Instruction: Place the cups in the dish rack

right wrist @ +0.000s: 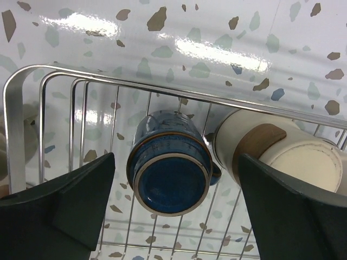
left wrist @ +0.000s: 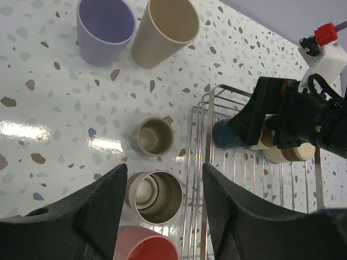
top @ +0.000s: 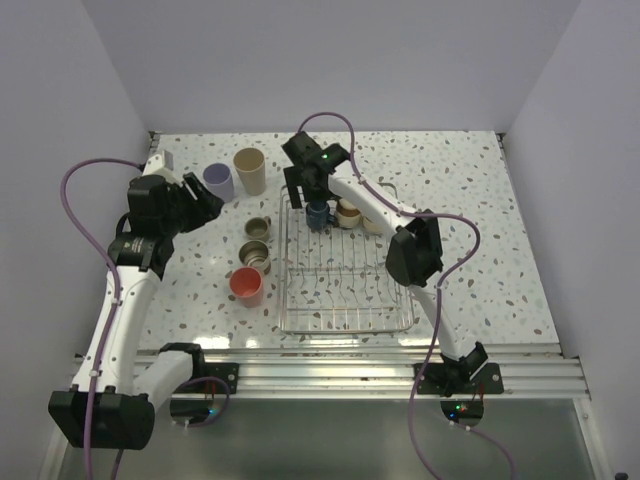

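The dark blue mug (right wrist: 171, 173) stands upside down in the far left corner of the dish rack (right wrist: 16, 135). My right gripper (right wrist: 176, 162) hangs open over it, one finger on each side and neither touching. Beside the mug a cream cup with a tan band (right wrist: 282, 157) lies in the rack. My left gripper (left wrist: 164, 179) is open and empty above a brown and cream cup (left wrist: 157, 196), left of the rack (left wrist: 198, 162). A small handled cup (left wrist: 153, 136), a coral cup (left wrist: 146, 246), a lavender tumbler (left wrist: 104, 30) and a beige tumbler (left wrist: 165, 30) stand on the table.
In the top view the rack (top: 345, 325) sits mid-table, with the loose cups (top: 256, 254) in a column along its left side. The two tumblers (top: 218, 182) stand at the far left near my left gripper (top: 205, 205). Purple cables loop beside both arms.
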Controlling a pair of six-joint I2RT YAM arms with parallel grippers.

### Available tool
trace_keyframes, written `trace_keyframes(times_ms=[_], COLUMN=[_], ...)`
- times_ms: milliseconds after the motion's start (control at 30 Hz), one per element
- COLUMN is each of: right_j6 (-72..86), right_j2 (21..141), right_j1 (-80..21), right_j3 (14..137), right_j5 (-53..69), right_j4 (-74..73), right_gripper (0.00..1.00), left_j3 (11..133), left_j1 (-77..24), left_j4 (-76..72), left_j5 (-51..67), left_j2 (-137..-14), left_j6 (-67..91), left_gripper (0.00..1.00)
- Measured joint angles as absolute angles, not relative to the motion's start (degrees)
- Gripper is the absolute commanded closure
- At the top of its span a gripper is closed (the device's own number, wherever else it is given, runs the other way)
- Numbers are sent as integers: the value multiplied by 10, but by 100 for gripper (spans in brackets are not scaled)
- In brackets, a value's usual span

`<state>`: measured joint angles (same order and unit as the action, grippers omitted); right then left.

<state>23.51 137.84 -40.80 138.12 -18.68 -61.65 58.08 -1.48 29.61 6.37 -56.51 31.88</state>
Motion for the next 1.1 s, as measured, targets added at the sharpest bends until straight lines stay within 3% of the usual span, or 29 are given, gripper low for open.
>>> trace_keyframes(times_ms=[567, 1100], right_j6=[236, 236], right_j2=[1359, 1005], right_j1=[-410, -417], right_j3=[1390, 1181], right_j5=[-160, -153], right_j4=[-590, -536], right_gripper=[2, 1], left_j3=[551, 517], left_j1=[-15, -36], left_j4=[293, 189], left_j5=[58, 72], left_j2=[-616, -873], left_j6=[295, 278], left_gripper=[37, 41])
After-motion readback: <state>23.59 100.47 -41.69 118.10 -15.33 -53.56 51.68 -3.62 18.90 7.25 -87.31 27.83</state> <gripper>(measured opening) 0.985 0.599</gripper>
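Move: The small olive mug lies about 7 cm ahead of the left hand, 8 cm to its right and some 20 cm below. The steel cup is about 7 cm nearer the base than that mug, and the purple cup some 11 cm beyond and 9 cm left of it. The blue mug stands in the rack between the right hand's already open fingers, about 2 cm below and 1 cm ahead, with the nearer cream cup 7 cm to that hand's right and 2 cm ahead. The blue mug is left in the rack as the right hand, already wide open, eases slightly left, then rises about 21 cm clear of it, drawing back and a little right while its fingers tip up. The olive mug is approached by the left hand, which, after a short wait, sinks some 19 cm and edges forward, fingers still open and tipping about 25 degrees further down, without reaching it. ##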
